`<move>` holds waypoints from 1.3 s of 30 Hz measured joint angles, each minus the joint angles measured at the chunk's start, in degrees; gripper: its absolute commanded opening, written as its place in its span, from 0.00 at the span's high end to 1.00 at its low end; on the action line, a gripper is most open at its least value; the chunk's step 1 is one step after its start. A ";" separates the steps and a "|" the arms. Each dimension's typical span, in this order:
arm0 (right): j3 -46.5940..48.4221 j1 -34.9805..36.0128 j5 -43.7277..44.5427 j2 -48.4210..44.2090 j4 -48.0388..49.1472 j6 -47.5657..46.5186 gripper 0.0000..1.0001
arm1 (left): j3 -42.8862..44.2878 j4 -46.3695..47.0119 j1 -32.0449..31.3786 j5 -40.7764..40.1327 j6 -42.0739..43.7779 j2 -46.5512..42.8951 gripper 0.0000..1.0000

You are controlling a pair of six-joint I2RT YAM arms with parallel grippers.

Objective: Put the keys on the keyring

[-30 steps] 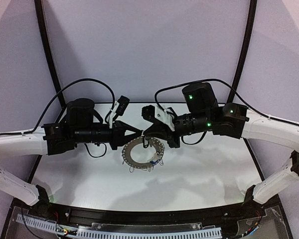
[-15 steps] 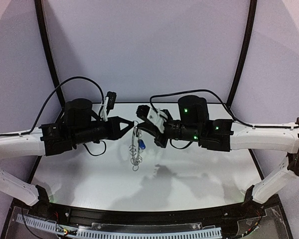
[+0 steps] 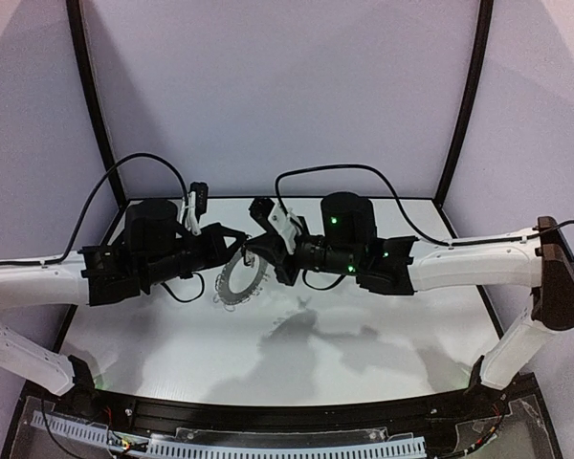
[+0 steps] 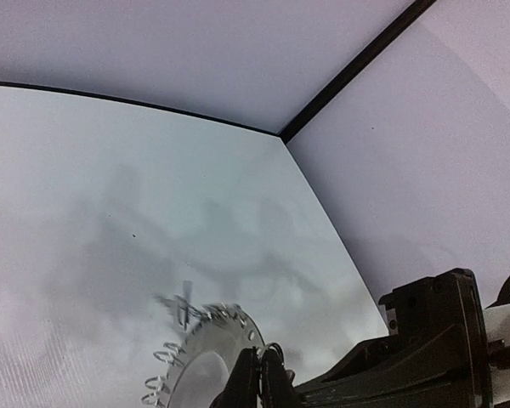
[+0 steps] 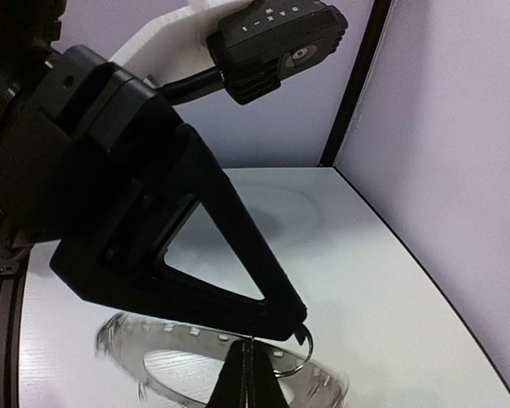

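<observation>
The keyring (image 3: 225, 292), a flat grey disc with wire loops on its rim, hangs tilted above the table between both grippers and is motion-blurred. My left gripper (image 3: 239, 251) is shut on a wire loop (image 4: 273, 348) at the ring's upper rim (image 4: 229, 335). My right gripper (image 3: 256, 251) faces it tip to tip. Its thin fingers (image 5: 247, 350) are shut at that loop (image 5: 307, 354). A blurred dark shape (image 4: 184, 303) hangs at the far rim, and I cannot tell whether it is one of the keys.
The white table (image 3: 364, 335) lies under the arms, with their shadows on it. Black frame posts (image 3: 459, 115) and purple walls close the back and sides. Cables (image 3: 344, 170) loop above both wrists.
Both grippers have lifted the keyring off the table and carried it left. It hung edge-on half a second ago and now shows its face. The blue key seen then no longer shows.
</observation>
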 measured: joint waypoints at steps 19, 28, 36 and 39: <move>-3.74 0.33 3.48 -2.58 9.20 13.99 0.62 | -2.54 12.57 0.35 -0.57 -1.20 -0.52 0.99; -8.46 1.90 3.19 -20.41 -2.23 9.44 0.24 | -5.40 14.82 1.14 -2.03 6.16 -4.55 0.99; -9.68 0.39 12.76 -28.09 -8.85 9.11 0.02 | -5.86 13.05 1.14 -4.98 16.00 -6.32 0.99; -9.81 -0.39 16.15 -28.24 -11.63 9.99 0.02 | -5.79 10.21 1.16 -6.19 19.87 -6.21 0.99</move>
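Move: The keyring disc hangs almost straight below the two closed grippers, its middle some 7 cm under the left hand and about 1 cm back; from the right hand it is about 1 cm to the left and 7 cm down. The small ring at the fingertips sits about 1 cm back from and 1 cm below the left hand point, and about 1 cm ahead of the right one. The black key hangs about 3 cm straight below the right hand. Keep the left gripper shut on the small ring and lift it about 5 cm, then ease it to the left while its fingers tip upward some 20 degrees. Raise the right gripper alongside at first, then open it fully to let go and draw it away from the keyring, about 12 cm to the right and well upward. ##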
